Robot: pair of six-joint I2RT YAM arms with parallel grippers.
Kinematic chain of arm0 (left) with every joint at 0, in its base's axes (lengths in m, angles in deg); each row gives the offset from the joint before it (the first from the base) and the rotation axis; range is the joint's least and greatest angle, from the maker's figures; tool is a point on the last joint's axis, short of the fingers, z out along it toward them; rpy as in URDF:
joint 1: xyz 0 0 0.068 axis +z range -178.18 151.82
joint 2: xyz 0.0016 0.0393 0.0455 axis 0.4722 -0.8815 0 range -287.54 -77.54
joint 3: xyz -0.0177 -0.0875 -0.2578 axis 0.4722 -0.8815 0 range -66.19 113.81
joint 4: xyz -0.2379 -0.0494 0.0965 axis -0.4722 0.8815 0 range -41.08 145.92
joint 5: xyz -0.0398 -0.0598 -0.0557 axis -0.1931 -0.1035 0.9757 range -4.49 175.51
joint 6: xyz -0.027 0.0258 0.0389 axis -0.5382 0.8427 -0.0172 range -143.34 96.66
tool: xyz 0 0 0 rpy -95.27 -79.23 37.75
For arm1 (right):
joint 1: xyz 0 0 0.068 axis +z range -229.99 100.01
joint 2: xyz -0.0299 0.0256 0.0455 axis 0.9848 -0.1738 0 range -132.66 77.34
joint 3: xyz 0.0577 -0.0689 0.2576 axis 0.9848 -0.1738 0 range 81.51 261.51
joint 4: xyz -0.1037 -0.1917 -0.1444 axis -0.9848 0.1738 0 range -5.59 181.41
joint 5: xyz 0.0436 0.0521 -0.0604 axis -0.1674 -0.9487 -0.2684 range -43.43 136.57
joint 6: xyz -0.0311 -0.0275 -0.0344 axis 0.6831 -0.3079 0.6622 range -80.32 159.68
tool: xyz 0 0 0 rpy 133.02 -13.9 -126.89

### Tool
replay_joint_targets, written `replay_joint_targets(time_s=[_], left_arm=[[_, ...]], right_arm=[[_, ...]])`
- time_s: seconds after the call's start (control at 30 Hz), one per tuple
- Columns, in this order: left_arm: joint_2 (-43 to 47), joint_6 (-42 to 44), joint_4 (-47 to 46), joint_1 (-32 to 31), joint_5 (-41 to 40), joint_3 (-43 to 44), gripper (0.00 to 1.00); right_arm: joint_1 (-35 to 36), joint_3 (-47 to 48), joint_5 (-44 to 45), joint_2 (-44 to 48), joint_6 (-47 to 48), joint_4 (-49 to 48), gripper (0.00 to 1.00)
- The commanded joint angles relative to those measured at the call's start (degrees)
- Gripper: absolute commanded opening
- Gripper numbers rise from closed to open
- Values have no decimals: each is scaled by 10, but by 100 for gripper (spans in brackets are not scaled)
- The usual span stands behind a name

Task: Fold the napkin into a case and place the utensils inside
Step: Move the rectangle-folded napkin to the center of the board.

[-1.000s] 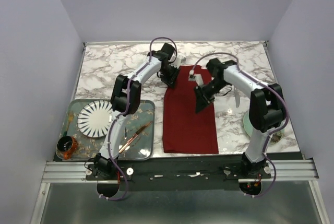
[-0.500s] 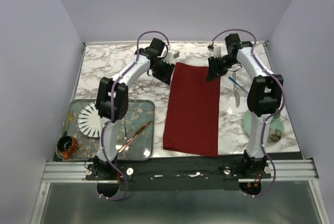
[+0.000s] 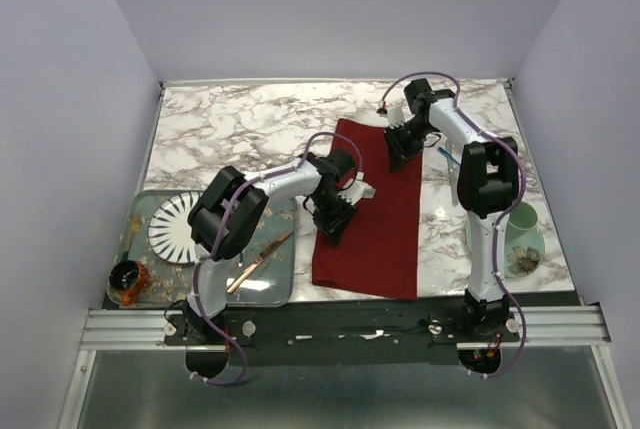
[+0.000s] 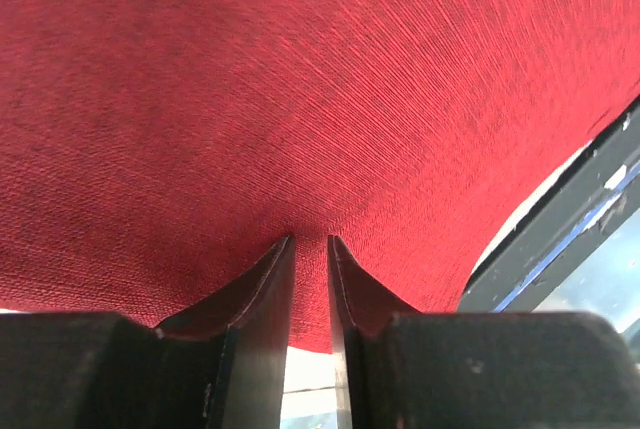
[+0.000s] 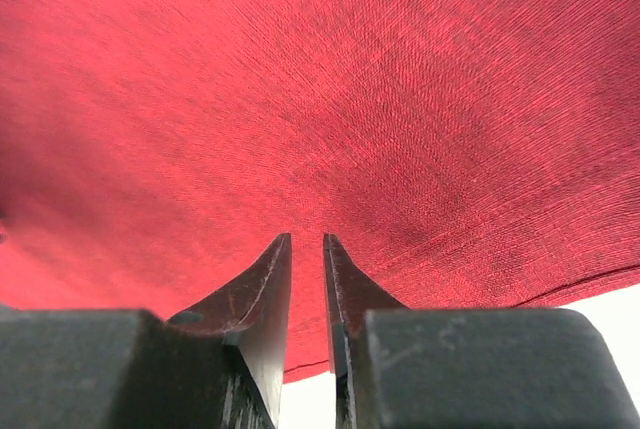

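Observation:
The dark red napkin [image 3: 375, 239] lies as a long narrow rectangle in the middle of the marble table. My left gripper [image 3: 333, 226] sits on its left edge about halfway down. In the left wrist view its jaws [image 4: 310, 237] are closed to a narrow slit, tips just above the cloth [image 4: 300, 79]. My right gripper [image 3: 398, 152] is just inward from the napkin's far right corner. Its tips [image 5: 306, 236] are likewise just above the red fabric [image 5: 330, 79], close to the hem. The blue-handled fork [image 3: 445, 155] lies right of that corner. The other utensil shows beside the right arm.
A grey tray [image 3: 270, 287] at the near left holds a striped plate [image 3: 178, 229] and a copper knife [image 3: 258, 255]. A dark jar [image 3: 127, 277] stands at its corner. A pale green cup [image 3: 520, 219] and plate [image 3: 535, 247] sit at the right edge.
The napkin's far edge has been drawn out to full length. My left gripper moved from the far left corner down to the middle of the left edge. My right gripper moved toward the far edge.

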Motion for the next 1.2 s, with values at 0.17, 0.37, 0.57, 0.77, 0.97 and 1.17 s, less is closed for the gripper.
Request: replay_joint_targets(time_s=[0.17, 0.37, 0.57, 0.77, 0.97, 1.17], left_arm=[[-136, 5, 19, 107, -109, 175, 36], [-50, 118, 21, 123, -34, 198, 60], [80, 277, 28, 79, -57, 61, 68], [80, 314, 13, 38, -128, 6, 72], [52, 347, -19, -7, -166, -18, 74], [15, 404, -34, -50, -212, -50, 73]], right_arm=[[-6, 18, 130, -40, 34, 62, 25], [-14, 25, 137, -42, 30, 66, 25], [-14, 47, 144, -44, 32, 77, 26], [-21, 40, 158, -41, 44, 80, 25], [-21, 40, 156, -41, 51, 87, 26], [-22, 43, 162, -44, 62, 92, 26]])
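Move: Under the left fingertips is the red rectangle-folded napkin, its middle about 8 cm ahead and 10 cm to the right, its near-left corner some 11 cm back and 5 cm left. The orange knife on the tray lies roughly 19 cm left and 6 cm back of the left hand. From the right hand the napkin's middle is about 12 cm back, 7 cm left and 2 cm below; the blue fork lies some 14 cm to its right and 3 cm ahead. Sliding its fingertips forward about 15 cm on the napkin, the left hand carries the near-left part with it, then lifts, arcs back some 10 cm and comes down at that corner, opening wide while turning about 30 degrees clockwise. Meanwhile the right hand, nearly shut, sinks onto the napkin's far part and drags it right about 6 cm, towards the blue fork. ##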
